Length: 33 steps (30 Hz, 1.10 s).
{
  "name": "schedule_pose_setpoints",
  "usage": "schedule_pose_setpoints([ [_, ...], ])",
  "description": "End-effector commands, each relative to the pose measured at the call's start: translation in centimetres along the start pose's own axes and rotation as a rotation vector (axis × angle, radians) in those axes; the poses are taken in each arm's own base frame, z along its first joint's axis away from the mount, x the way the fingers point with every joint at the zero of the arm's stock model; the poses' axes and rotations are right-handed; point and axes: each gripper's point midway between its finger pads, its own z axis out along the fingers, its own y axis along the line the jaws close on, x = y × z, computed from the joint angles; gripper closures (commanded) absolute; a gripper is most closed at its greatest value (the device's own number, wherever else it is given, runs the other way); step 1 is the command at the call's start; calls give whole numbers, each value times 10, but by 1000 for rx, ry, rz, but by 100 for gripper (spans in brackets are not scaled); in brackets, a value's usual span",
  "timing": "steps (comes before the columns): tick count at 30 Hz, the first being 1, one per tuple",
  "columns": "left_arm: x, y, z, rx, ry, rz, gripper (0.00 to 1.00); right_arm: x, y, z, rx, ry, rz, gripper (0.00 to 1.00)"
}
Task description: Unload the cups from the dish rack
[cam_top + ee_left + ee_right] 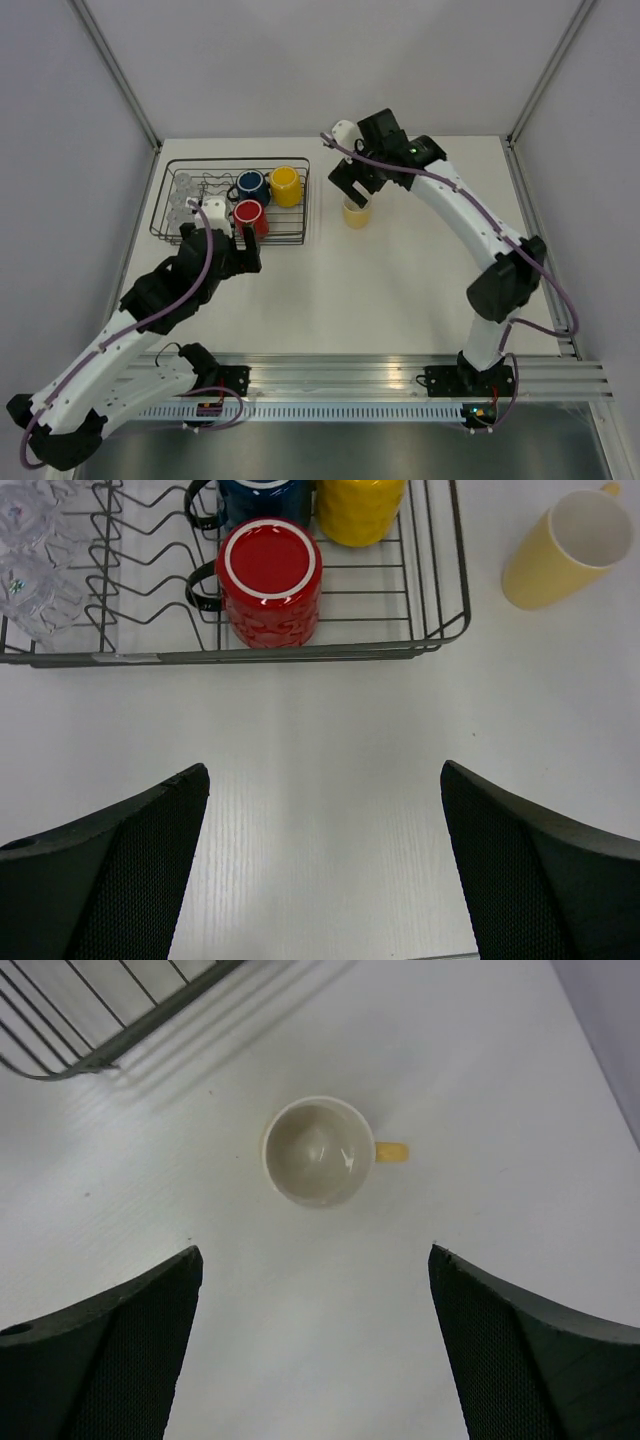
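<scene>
The black wire dish rack (175, 225) stands at the back left. It holds an upside-down red mug (248, 215), a dark blue mug (252, 186), a bright yellow mug (286, 185) and clear glass tumblers (185, 195). In the left wrist view the red mug (270, 580) sits just behind the rack's front wire (300, 652). My left gripper (225, 243) (322, 772) is open and empty over the table, just in front of the rack. The pale cream-yellow mug (356, 213) (318, 1152) stands upright on the table right of the rack. My right gripper (357, 192) (314, 1254) hangs open and empty above it.
The rack's right corner (100, 1030) lies left of the cream mug. The cream mug also shows in the left wrist view (570, 545), right of the rack. Grey walls enclose the white table (400, 290); a metal rail (400, 375) runs along its near edge.
</scene>
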Motion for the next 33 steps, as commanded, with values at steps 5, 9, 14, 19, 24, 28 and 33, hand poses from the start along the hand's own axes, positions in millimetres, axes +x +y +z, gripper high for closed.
schedule_pose_setpoints([
  [5, -18, 4, 36, -244, 35, -186, 0, -30, 32, -100, -28, -513, 321, 2],
  [9, -30, 14, 67, -305, 63, -315, 0, -25, 53, -130, -101, -739, 531, 2],
  [14, -35, 21, 106, -384, 100, -467, 0, 0, 88, -155, -236, -854, 585, 2],
  [19, -39, 28, 141, -457, 119, -531, 0, 22, 119, -166, -350, -833, 554, 2],
  [24, -30, 38, 165, -513, 177, -573, 0, 38, 127, -164, -354, -795, 556, 2],
  [28, -22, 43, 181, -541, 212, -571, 0, 46, 127, -162, -339, -785, 550, 2],
  [33, -6, 40, 199, -548, 270, -549, 0, 50, 131, -159, -347, -764, 537, 2],
])
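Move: Ahead of the open left hand by about 17 cm, 1 cm to its left and some 18 cm below, stands the upturned red cup. The blue cup stands 10 cm beyond the red one, and the yellow cup equally far out but about 9 cm to the right of the blue. The right hand is open above the pale yellow cup, about 16 cm below and 1 cm ahead and left; the red cup lies 29 cm to its left, 2 cm back. Reaching forward about 17 cm to the red cup in the rack, the left hand then sinks more steeply, 9 cm in all, turning some 40 degrees counter-clockwise and tipping its wide-open fingers further down over the cup without touching it. The right hand backs off about 20 cm from the pale yellow cup, rising first, and swings its open fingers from downward to nearly level, pointing left and forward. ##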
